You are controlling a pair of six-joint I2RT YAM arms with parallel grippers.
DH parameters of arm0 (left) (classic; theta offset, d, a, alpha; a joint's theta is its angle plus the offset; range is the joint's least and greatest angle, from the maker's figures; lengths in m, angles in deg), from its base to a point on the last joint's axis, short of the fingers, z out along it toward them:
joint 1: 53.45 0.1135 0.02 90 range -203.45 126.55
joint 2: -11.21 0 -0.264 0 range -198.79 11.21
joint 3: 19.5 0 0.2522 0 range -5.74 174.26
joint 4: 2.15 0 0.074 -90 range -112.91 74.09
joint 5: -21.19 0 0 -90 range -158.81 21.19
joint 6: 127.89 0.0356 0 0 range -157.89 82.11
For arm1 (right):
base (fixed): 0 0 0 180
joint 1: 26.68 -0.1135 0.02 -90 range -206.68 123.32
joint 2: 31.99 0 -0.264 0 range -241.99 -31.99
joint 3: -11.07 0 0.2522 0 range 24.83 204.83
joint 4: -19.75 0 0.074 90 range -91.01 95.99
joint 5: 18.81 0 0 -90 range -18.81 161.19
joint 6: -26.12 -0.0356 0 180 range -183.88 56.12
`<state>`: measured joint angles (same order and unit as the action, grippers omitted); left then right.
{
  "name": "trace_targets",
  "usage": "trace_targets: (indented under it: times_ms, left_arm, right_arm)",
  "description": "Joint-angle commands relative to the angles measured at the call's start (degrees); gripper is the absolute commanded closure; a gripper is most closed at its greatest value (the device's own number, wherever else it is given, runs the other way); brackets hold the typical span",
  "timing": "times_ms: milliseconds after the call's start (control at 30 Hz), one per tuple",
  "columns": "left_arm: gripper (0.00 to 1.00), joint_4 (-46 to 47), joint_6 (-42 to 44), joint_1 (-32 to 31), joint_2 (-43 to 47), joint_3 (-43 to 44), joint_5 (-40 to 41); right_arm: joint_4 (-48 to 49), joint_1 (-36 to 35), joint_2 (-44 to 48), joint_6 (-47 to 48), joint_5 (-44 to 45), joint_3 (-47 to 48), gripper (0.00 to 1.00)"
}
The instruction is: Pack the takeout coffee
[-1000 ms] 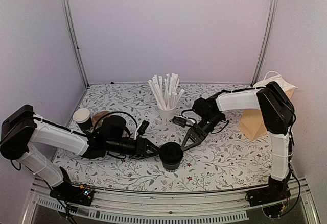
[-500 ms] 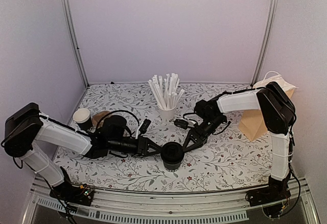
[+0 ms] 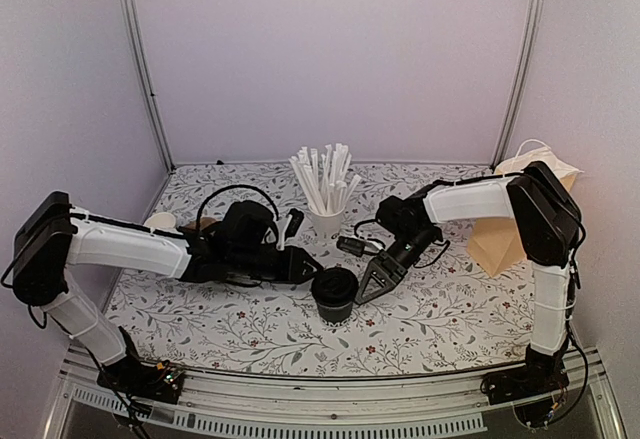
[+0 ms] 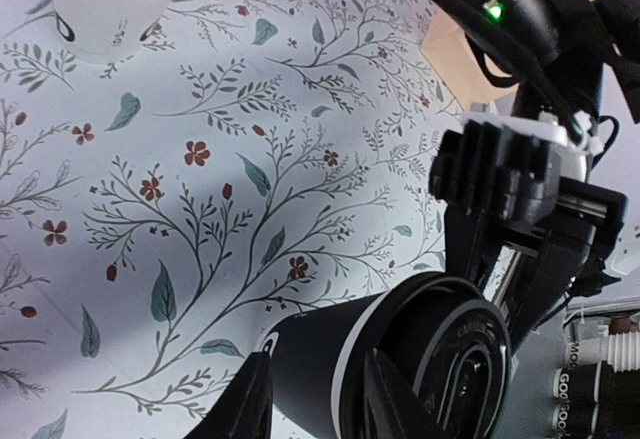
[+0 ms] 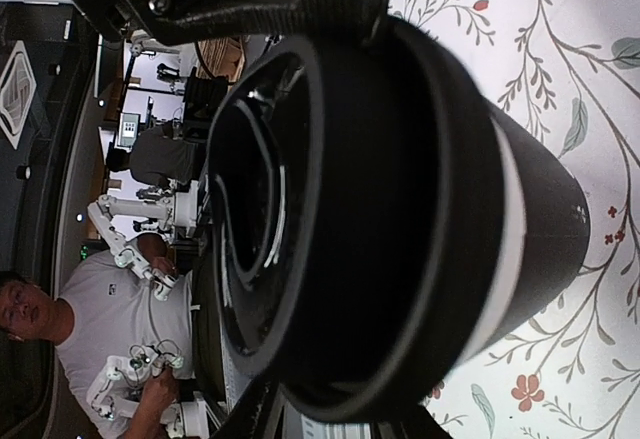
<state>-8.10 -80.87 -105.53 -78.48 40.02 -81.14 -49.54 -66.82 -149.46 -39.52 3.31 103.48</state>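
Observation:
The takeout coffee cup (image 3: 336, 305) stands upright near the table's front middle with its black lid (image 3: 334, 281) on top. In the left wrist view the cup (image 4: 310, 369) and lid (image 4: 450, 359) fill the lower right. My left gripper (image 3: 312, 271) is at the cup's left, rolled on its side and open (image 4: 318, 359), its fingertips against the wall with nothing between them. My right gripper (image 3: 362, 289) is at the cup's right. Its two fingers (image 5: 250, 411) flank the rim of the lid (image 5: 350, 209), one above and one below. Contact is cut off by the frame's edge.
A white cup of wrapped straws (image 3: 325, 217) stands just behind the coffee. A brown paper bag (image 3: 498, 243) leans at the right wall. A brown pulp carrier (image 3: 203, 225) and another small cup (image 3: 158, 223) sit behind my left arm.
My left arm has reached farther right and back, its gripper now level with the lid. The cup has shifted slightly away from the front edge. The right gripper stays at the cup's right.

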Motion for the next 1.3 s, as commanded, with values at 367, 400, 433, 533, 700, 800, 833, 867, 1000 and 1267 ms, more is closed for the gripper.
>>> trace_targets:
  times_ms: [367,400,433,533,700,800,833,867,1000,1267]
  left_arm:
    - [0.54,-4.55,3.72,-1.03,2.10,1.97,3.15]
    - [0.53,-4.24,3.83,-1.05,2.19,1.97,2.99]
    - [0.53,-3.72,4.11,-1.04,2.42,1.97,2.62]
    - [0.50,-0.56,5.07,-1.11,3.04,1.52,0.33]
    - [0.45,1.99,5.15,-1.73,4.38,1.55,-1.98]
    - [0.43,-2.34,2.58,-1.98,6.78,1.25,1.72]
    - [0.42,-3.68,1.41,-2.14,7.90,0.56,3.10]
    - [0.42,-5.00,0.18,-2.28,9.27,-0.21,4.40]
    - [0.41,-6.89,-6.44,-2.81,13.77,-5.42,4.87]
    - [0.43,0.80,-19.66,-4.65,18.05,-14.86,-0.08]
  right_arm:
    - [0.95,-0.20,1.58,2.71,3.55,-1.04,0.69]
    - [0.88,-0.19,1.62,2.67,3.74,-1.12,0.69]
    - [0.86,-0.20,1.63,2.68,3.98,-1.20,0.69]
    - [0.87,-0.20,2.17,3.08,5.31,-1.83,0.69]
    - [-0.43,-0.07,2.65,6.07,7.21,-4.06,0.68]
    - [-1.17,0.13,2.96,7.69,6.63,-5.45,0.68]
    - [-1.40,0.29,3.26,7.98,6.62,-5.60,0.68]
    - [-1.58,0.51,3.71,8.38,6.57,-5.47,0.68]
    - [-2.57,2.90,5.09,8.82,6.62,-2.98,0.68]
    - [1.98,4.90,6.79,4.20,11.64,3.71,0.69]
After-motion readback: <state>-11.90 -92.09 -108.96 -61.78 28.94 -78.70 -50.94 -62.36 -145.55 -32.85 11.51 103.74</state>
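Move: The lidded coffee cup stands between the hands. Its middle is roughly 4 cm back, 4 cm right and 4 cm below the left hand, and about 2 cm ahead, 6 cm left and 4 cm below the right. The straw cup is some 18 cm farther out than the coffee cup and about 1 cm left of it. The brown cup carrier lies about 12 cm ahead and 25 cm left of the left hand, 9 cm lower. Both hands come free of the lid's rim. The left stays almost put while its fingers open wider, rises about 5 cm, then swings back and left away from the cup and dips again. The right first sinks some 3 cm while easing right, then goes forward about 4 cm and back up, its fingers holding their gap. ##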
